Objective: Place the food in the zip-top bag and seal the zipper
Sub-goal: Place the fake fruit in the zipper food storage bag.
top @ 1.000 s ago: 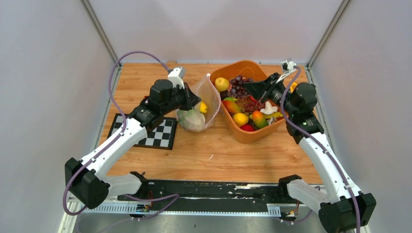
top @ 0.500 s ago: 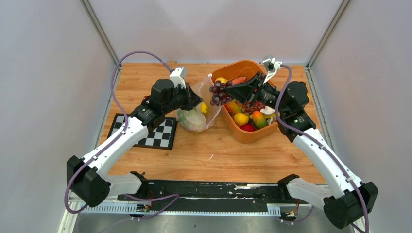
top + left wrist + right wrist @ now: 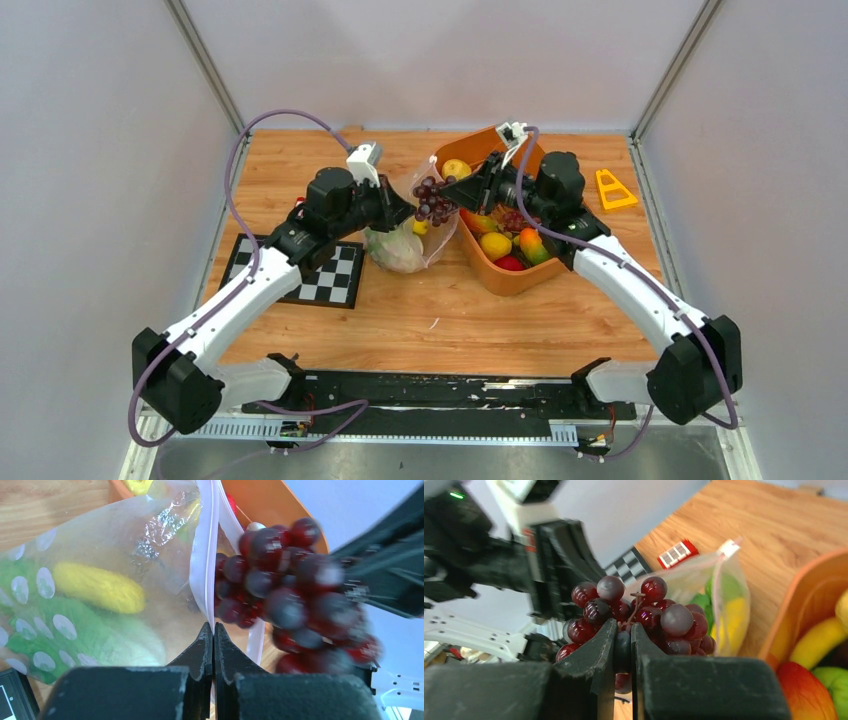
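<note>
The clear zip-top bag (image 3: pixel 398 247) stands open on the wood, left of the orange basket (image 3: pixel 520 283). My left gripper (image 3: pixel 405 212) is shut on the bag's mouth edge, pinching the pale zipper (image 3: pixel 204 555) strip between its tips (image 3: pixel 213 625). Inside the bag (image 3: pixel 100 540) lie a yellow fruit (image 3: pixel 97 587) and green cabbage (image 3: pixel 65 635). My right gripper (image 3: pixel 447 195) is shut on a bunch of purple grapes (image 3: pixel 432 200), holding it in the air right at the bag's mouth. In the right wrist view the jaws (image 3: pixel 623 625) clamp one grape low in the bunch (image 3: pixel 644 612).
The basket (image 3: pixel 809 605) still holds a lemon (image 3: pixel 456 168), mangoes (image 3: pixel 494 245) and more fruit. A checkerboard (image 3: pixel 330 275) lies left of the bag, a small red block (image 3: pixel 677 553) behind it. A yellow triangular piece (image 3: pixel 612 190) lies at the right of the basket.
My right arm lifted the grapes out of the basket and swung left, bringing them to the bag's mouth. The left gripper kept its hold on the bag.
</note>
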`<state>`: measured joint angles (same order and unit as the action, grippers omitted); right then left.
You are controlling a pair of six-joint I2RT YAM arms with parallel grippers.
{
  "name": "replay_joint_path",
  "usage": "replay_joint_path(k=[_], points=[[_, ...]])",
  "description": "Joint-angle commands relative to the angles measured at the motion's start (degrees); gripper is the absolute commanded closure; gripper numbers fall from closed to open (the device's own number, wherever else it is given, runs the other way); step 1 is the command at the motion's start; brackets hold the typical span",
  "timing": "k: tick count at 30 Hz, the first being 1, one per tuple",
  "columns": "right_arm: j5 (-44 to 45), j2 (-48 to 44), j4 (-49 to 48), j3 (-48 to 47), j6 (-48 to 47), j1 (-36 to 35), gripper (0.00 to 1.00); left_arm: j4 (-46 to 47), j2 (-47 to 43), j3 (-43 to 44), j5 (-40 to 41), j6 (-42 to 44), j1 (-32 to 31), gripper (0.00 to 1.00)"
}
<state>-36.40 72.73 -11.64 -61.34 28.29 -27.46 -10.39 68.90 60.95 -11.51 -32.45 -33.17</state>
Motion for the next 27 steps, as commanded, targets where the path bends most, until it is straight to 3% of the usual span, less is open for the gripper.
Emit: replay_joint_path(k=[1,5,13,22,27], points=[[1.2,1.5,5.9,-3.5,-7.9,-0.1,0.98,2.9,-4.1,-0.8,0.4,1.8,0.2,1.00],[2.4,2.9,14.5,-6.3,-15.6,-0.8,0.98,3.0,-4.4,-0.7,0.2,2.0,0.3,1.00],[14.6,6.0,26.4,-11.4,-28.0,-7.0,0.97,2.6,-6.4,-0.1,2.0,3.5,0.3,1.00],[28.0,9.5,14.6,-12.3,-21.8,-10.4,0.97,2.9,-3.8,0.0,-0.8,1.6,0.2,1.00],[29.8,12.5,7.8,-13.9,-18.8,-10.5,0.96,2.5,-3.9,0.3,-0.1,1.8,0.3,1.00]])
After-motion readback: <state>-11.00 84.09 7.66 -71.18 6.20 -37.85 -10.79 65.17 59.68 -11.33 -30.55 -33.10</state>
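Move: The right gripper already holds the grapes; the mouth of the zip-top bag, their goal, lies about 6 cm to its left, some 2 cm farther out and 9 cm below. Inside the bag, the yellow corn lies 8 cm left, 1 cm nearer the base and 15 cm below; the orange bin's middle is roughly 14 cm right, 3 cm out and 17 cm below. From the left gripper, pinching the rim, the mouth is about 4 cm right, 3 cm forward and 2 cm below. Lower the right gripper about 9 cm, letting the grapes lead into the open bag mouth as the fingers tip nearly 30 degrees downward. Ease it a little to the left and, near the end, push forward some 4 cm while turning slightly clockwise; keep the fingers shut on the grapes. Keep the left gripper pinching the rim to hold the bag open. ##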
